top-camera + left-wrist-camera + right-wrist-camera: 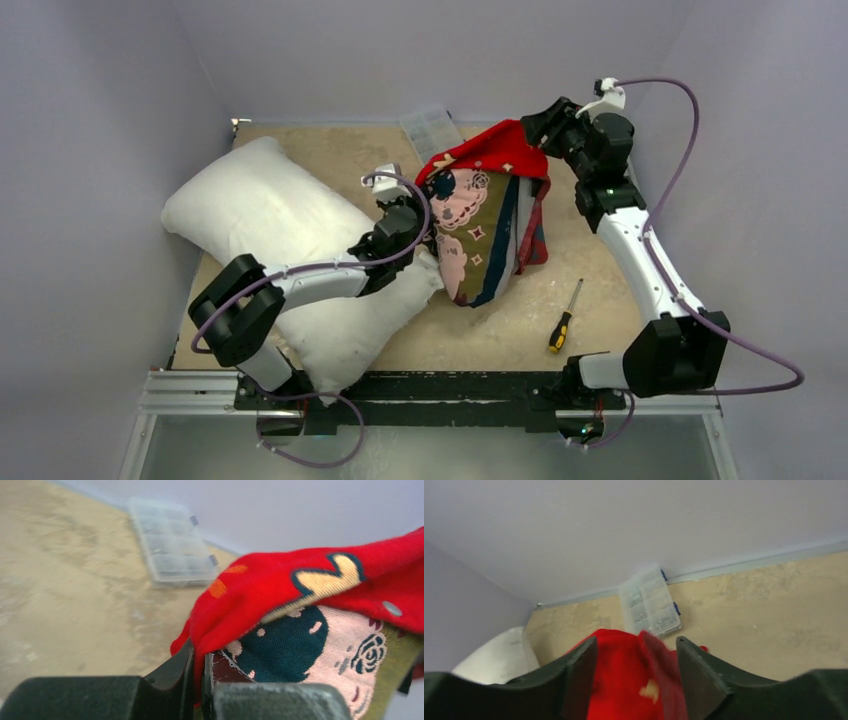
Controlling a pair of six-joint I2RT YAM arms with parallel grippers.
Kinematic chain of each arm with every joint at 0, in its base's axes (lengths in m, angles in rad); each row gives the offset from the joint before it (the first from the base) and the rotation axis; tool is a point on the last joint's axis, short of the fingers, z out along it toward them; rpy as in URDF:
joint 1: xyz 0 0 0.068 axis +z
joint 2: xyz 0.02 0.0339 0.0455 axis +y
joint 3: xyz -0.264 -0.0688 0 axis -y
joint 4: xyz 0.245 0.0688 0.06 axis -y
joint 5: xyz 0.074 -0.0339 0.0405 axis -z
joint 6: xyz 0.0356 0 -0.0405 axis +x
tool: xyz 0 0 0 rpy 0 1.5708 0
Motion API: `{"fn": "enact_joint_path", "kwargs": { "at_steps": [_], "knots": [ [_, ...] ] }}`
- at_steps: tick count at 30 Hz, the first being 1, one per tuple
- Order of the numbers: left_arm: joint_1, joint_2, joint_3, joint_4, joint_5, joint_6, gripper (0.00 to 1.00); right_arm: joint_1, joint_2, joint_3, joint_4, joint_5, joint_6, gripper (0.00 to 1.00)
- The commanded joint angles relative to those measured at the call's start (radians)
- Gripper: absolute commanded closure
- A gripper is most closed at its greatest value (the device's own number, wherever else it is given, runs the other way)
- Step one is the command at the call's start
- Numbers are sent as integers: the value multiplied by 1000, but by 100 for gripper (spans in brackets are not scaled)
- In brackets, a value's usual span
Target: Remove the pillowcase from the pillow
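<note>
The white pillow (260, 210) lies on the left of the table, outside the cover; its right corner reaches the cover's lower left edge. It also shows in the right wrist view (499, 655). The red pillowcase (485, 215) hangs lifted at centre, its olive and pink reverse side showing. My left gripper (428, 222) is shut on its red left edge (240, 595), with the fabric pinched between the fingers (202, 665). My right gripper (537, 128) is at the cover's top peak. Its jaws stand wide apart (636, 650) with blurred red fabric (624, 680) between them.
A clear plastic organiser box (432, 128) lies at the back edge, also in the left wrist view (172, 542) and right wrist view (650, 602). A yellow-and-black screwdriver (565, 318) lies front right. My left arm reaches over the pillow. Walls close in at the left, back and right.
</note>
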Motion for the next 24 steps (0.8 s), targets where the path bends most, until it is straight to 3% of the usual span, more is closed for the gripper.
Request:
{"fn": "enact_joint_path", "kwargs": {
  "at_steps": [1,7,14,23,24],
  "knots": [
    [9,9,61,-225,-142,-39,100,15,-37,20,40,168,-19,32],
    [17,90,213,-392,-195,-39,100,76,-102,-19,-35,176,-54,18],
    [58,152,295,-434,-160,-25,100,137,-107,-214,-68,68,-25,20],
    [76,149,323,-452,-79,29,100,292,-23,-451,90,-76,59,20],
    [75,144,321,-457,-61,-22,100,296,1,-470,122,-86,64,20]
  ]
}}
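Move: The pillowcase hangs from the left gripper, its middle some 13 cm to that hand's right, 4 cm back and 12 cm below. From the right hand that middle is about 9 cm back, 10 cm left and 24 cm below. The plastic box is roughly 18 cm ahead, 18 cm left and 34 cm below; the screwdriver about 25 cm back, 8 cm right and 35 cm below. The white pillow's middle is some 22 cm left of the left hand, 7 cm back and 16 cm lower. Open the right gripper wide beside the just-released edge, easing up a little and back, then swoop about 20 cm down, also back and left, over the hanging panel, tipping the fingers down some 25 degrees. Keep the left gripper shut on its pinch of pillowcase while lowering and moving it forward, tilting and turning slightly. ##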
